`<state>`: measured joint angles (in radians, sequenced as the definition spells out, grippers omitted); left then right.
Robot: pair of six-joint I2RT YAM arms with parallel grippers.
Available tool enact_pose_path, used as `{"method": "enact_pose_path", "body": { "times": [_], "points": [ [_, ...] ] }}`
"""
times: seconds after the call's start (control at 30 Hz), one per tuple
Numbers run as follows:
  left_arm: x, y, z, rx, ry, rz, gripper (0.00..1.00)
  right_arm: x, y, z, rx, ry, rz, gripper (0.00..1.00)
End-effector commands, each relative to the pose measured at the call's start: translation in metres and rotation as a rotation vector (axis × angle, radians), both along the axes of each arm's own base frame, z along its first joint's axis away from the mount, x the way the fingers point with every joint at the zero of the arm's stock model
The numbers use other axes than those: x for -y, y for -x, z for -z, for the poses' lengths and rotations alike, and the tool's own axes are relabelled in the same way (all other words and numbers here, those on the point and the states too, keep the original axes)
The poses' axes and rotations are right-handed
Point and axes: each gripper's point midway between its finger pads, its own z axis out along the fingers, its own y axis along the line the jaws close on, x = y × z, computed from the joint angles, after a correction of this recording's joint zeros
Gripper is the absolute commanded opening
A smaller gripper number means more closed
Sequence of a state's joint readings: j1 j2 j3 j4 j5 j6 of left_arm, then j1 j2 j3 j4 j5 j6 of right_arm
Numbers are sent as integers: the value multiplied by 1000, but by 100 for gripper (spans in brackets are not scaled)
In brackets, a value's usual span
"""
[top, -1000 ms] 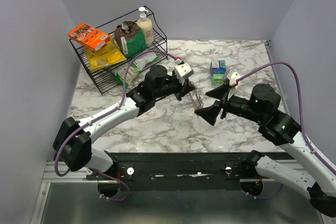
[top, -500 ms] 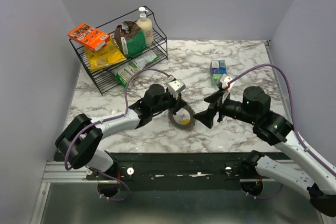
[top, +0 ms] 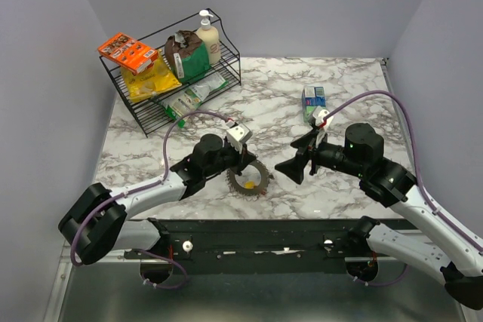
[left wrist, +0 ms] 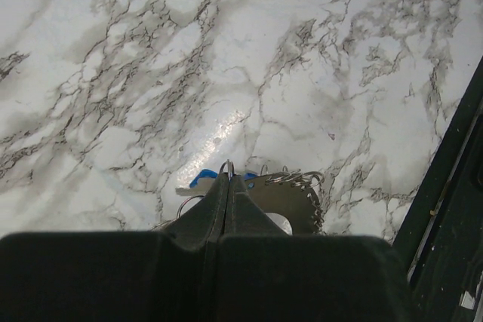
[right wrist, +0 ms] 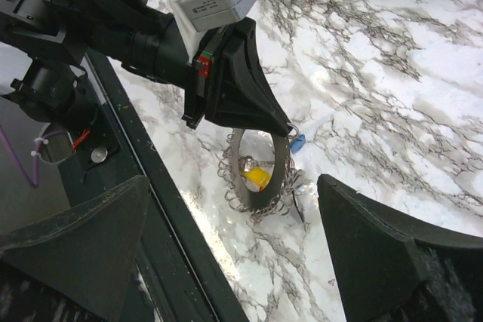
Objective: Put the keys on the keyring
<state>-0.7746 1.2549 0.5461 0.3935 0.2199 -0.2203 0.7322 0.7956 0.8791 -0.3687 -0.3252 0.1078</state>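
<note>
The keyring, a jagged silvery loop fringed with small wire rings, hangs above the marble near the front edge. My left gripper is shut on a thin wire ring at its rim; the pinch shows at the fingertips, with the keyring just right of them. A yellow-headed key shows through the central hole. A blue-headed key lies at the rim beside the left gripper's tip, also visible as the blue key. My right gripper hovers wide open, to the right of the keyring, holding nothing.
A black wire rack with packets, an orange box and a pump bottle stands at the back left. A small blue-green box sits behind the right gripper. The dark front rail runs close under the keyring.
The left arm has drawn back toward the front edge and lowered the keyring, which still hangs from the gripper. The right gripper has stayed roughly in place, still open.
</note>
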Motion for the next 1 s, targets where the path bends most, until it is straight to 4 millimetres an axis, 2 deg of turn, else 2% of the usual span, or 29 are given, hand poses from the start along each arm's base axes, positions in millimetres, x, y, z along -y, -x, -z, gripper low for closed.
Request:
{"method": "enact_pose_path", "body": {
  "times": [0.0, 0.33, 0.47, 0.5, 0.63, 0.73, 0.83, 0.93, 0.97],
  "points": [
    [3, -8, -35, 92, 11, 3, 0, -4, 2, -3, -1, -26, -11, 100],
    [2, 11, -99, 265, 95, 107, 0, -2, -2, -6, 9, -28, 8, 100],
    [6, 32, -120, 312, 119, 228, 0, -7, -2, -12, 27, -23, -22, 98],
    [9, 40, -130, 323, 133, 278, 0, -8, -2, -18, 46, -25, -31, 98],
    [10, 59, -145, 336, 145, 380, 0, -11, -1, -31, 79, -35, -63, 96],
    [11, 77, -157, 340, 169, 467, 0, -17, 7, -43, 97, -59, -127, 91],
    [11, 91, -168, 338, 191, 536, 0, -23, 24, -55, 115, -97, -230, 87],
    [10, 101, -179, 341, 221, 575, 0, -26, 43, -67, 137, -132, -335, 78],
    [10, 104, -184, 351, 237, 591, 0, -26, 48, -71, 143, -142, -365, 71]
  ]
}}
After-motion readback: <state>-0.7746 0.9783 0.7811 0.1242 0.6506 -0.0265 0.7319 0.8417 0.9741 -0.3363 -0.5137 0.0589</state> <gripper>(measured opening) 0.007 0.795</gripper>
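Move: My left fingers, already shut on the keyring's rim, are bringing it to my open right gripper, about 9 cm to the right, 6 cm back and some 14 cm higher. From that left hand, the ring's middle is about 4 cm back and 6 cm down. The yellow key is about 6 cm back and 8 cm down, and the blue key is right beside the tips, 2 cm down. From my right hand, the blue key lies some 9 cm left, 6 cm ahead and 16 cm down. I keep my left pinch and raise the keyring about 15 cm, then also carry it some 8 cm back towards the open right fingers. As I go, my left fingers tip up towards level and swing clockwise. Late on, my right hand rises about 4 cm, drifting left and back with a slight counter-clockwise turn, and starts to close by about a fifth, without shutting on anything. ##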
